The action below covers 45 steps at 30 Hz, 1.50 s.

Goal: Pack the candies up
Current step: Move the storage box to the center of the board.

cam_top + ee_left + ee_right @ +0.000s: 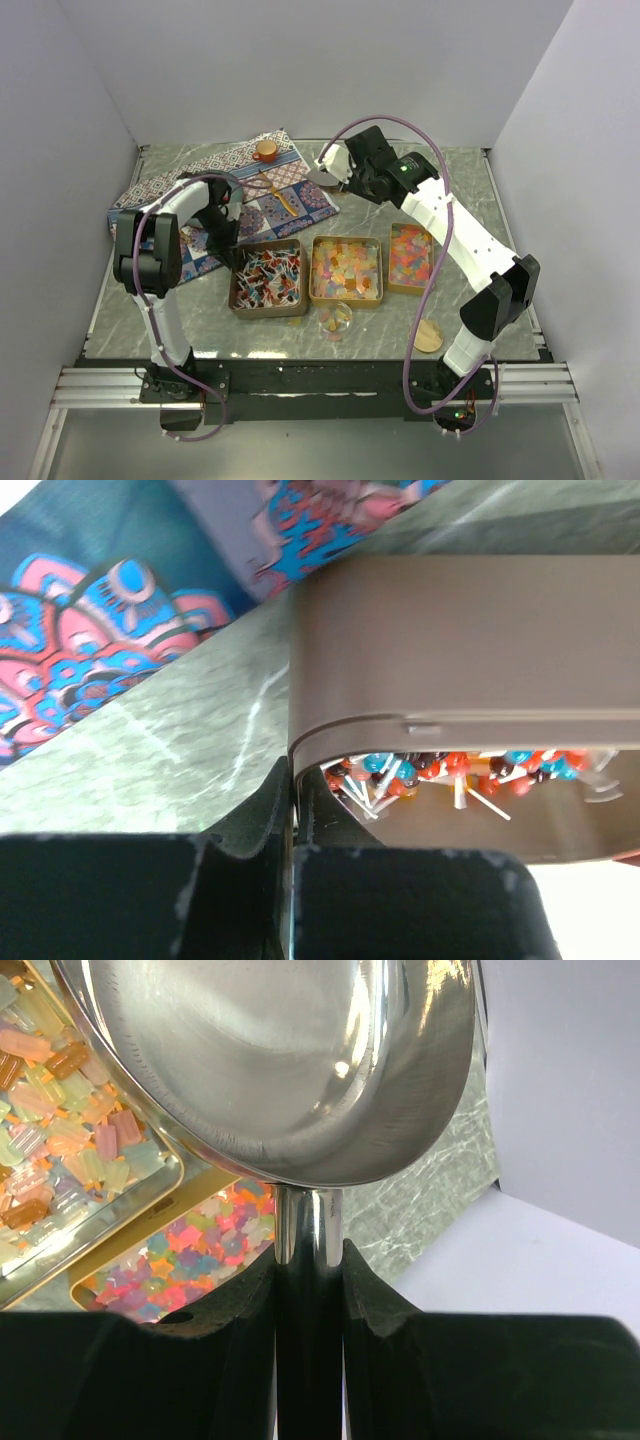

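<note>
Three gold tins sit side by side, each holding candies. The left tin [268,311] holds red, white and black candies [450,770]. My left gripper [291,810] is shut on that tin's wall at its back-left corner, one finger outside and one inside. The middle tin [345,299] carries mostly pale oblong pieces [60,1130], and the right tin [409,290] carries bright star pieces [190,1250]. My right gripper [309,1260] is shut on the handle of a steel scoop [280,1060], held high behind the tins [322,178].
A small clear dish [335,318] with a few sweets stands in front of the tins. A round cork disc [428,336] lies near the right arm's base. A patterned cloth [250,190] at the back left carries an orange cup [266,150].
</note>
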Tool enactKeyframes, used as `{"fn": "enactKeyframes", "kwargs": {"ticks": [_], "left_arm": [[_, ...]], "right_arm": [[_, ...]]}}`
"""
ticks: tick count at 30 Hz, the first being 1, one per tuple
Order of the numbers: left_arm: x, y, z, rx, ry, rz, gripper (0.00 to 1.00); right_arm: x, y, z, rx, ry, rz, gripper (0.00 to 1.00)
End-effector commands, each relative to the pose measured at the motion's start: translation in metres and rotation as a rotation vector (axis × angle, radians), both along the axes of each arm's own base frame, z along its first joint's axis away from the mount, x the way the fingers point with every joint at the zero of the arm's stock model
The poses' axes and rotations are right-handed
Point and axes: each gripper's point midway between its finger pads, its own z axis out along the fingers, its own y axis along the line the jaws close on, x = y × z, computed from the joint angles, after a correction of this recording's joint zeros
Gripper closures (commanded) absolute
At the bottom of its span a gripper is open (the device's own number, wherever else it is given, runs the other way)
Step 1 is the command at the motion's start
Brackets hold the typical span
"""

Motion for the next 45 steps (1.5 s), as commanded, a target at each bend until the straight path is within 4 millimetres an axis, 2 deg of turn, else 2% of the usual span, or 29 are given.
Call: {"fn": "enactKeyframes", "kwargs": {"ticks": [1, 5, 10, 15, 20, 23, 24, 26, 27, 28, 34, 37, 45], "left_arm": [[0.014, -0.03, 0.024, -0.087, -0.084, 0.034, 0.99], [0.03, -0.032, 0.02, -0.023, -0.116, 0.021, 0.99], [0.035, -0.017, 0.017, 0.065, -0.132, 0.022, 0.99], [0.056, -0.026, 0.024, 0.068, -0.171, 0.061, 0.99], [0.056, -0.034, 0.009, 0.095, -0.131, 0.059, 0.99], [0.055, -0.046, 0.006, 0.079, -0.121, 0.043, 0.99], [0.054, -0.049, 0.005, 0.078, -0.12, 0.038, 0.99], [0.054, -0.061, 0.003, 0.06, -0.112, 0.026, 0.99], [0.055, -0.065, 0.004, 0.053, -0.115, 0.021, 0.99], [0.058, -0.073, 0.003, 0.036, -0.115, 0.017, 0.99], [0.08, -0.104, 0.003, -0.023, -0.147, 0.014, 0.99], [0.086, -0.119, 0.002, -0.034, -0.163, 0.003, 0.99], [0.089, -0.142, -0.002, -0.07, -0.158, 0.002, 0.99]], "right_arm": [[0.005, 0.001, 0.028, 0.054, -0.092, -0.011, 1.0], [0.006, 0.001, 0.029, 0.051, -0.094, -0.01, 1.0], [0.004, 0.0, 0.028, 0.049, -0.096, -0.007, 1.0], [0.006, -0.003, 0.025, 0.047, -0.092, -0.008, 1.0], [0.007, -0.01, 0.035, 0.06, -0.116, -0.026, 1.0], [-0.001, -0.017, 0.042, 0.071, -0.127, -0.011, 1.0], [-0.007, -0.019, 0.051, 0.087, -0.155, -0.001, 1.0], [-0.016, -0.022, 0.044, 0.072, -0.142, 0.044, 1.0], [-0.021, -0.025, 0.056, 0.09, -0.187, 0.056, 1.0], [-0.026, -0.029, 0.045, 0.06, -0.173, 0.078, 1.0], [-0.041, -0.039, 0.037, 0.038, -0.147, 0.077, 1.0], [-0.04, -0.04, 0.036, 0.038, -0.133, 0.058, 1.0], [-0.043, -0.043, 0.03, 0.026, -0.108, 0.044, 1.0]]}}
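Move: My left hand already grips the wall of the lollipop storage box near its far-left corner; the box's middle lies about 9 cm to my right, 4 cm back and 3 cm lower. The popsicle-candy box stands beside it, some 28 cm right and level with my hand, and the star-candy box 45 cm right and 4 cm ahead. The glass jar is 25 cm right, 13 cm back. From my right hand the storage box lies about 20 cm left, 11 cm back, 24 cm below. Keeping my left fingers shut on the box wall, I first edge right, then go forward about 5 cm with a slight rise and dip, then push on to the right against the popsicle-candy box, some 8 cm rightward in all, the wrist tilting slightly. Late on, my right hand, still holding the metal scoop, clears out about 5 cm back and 4 cm right, rising a little. ##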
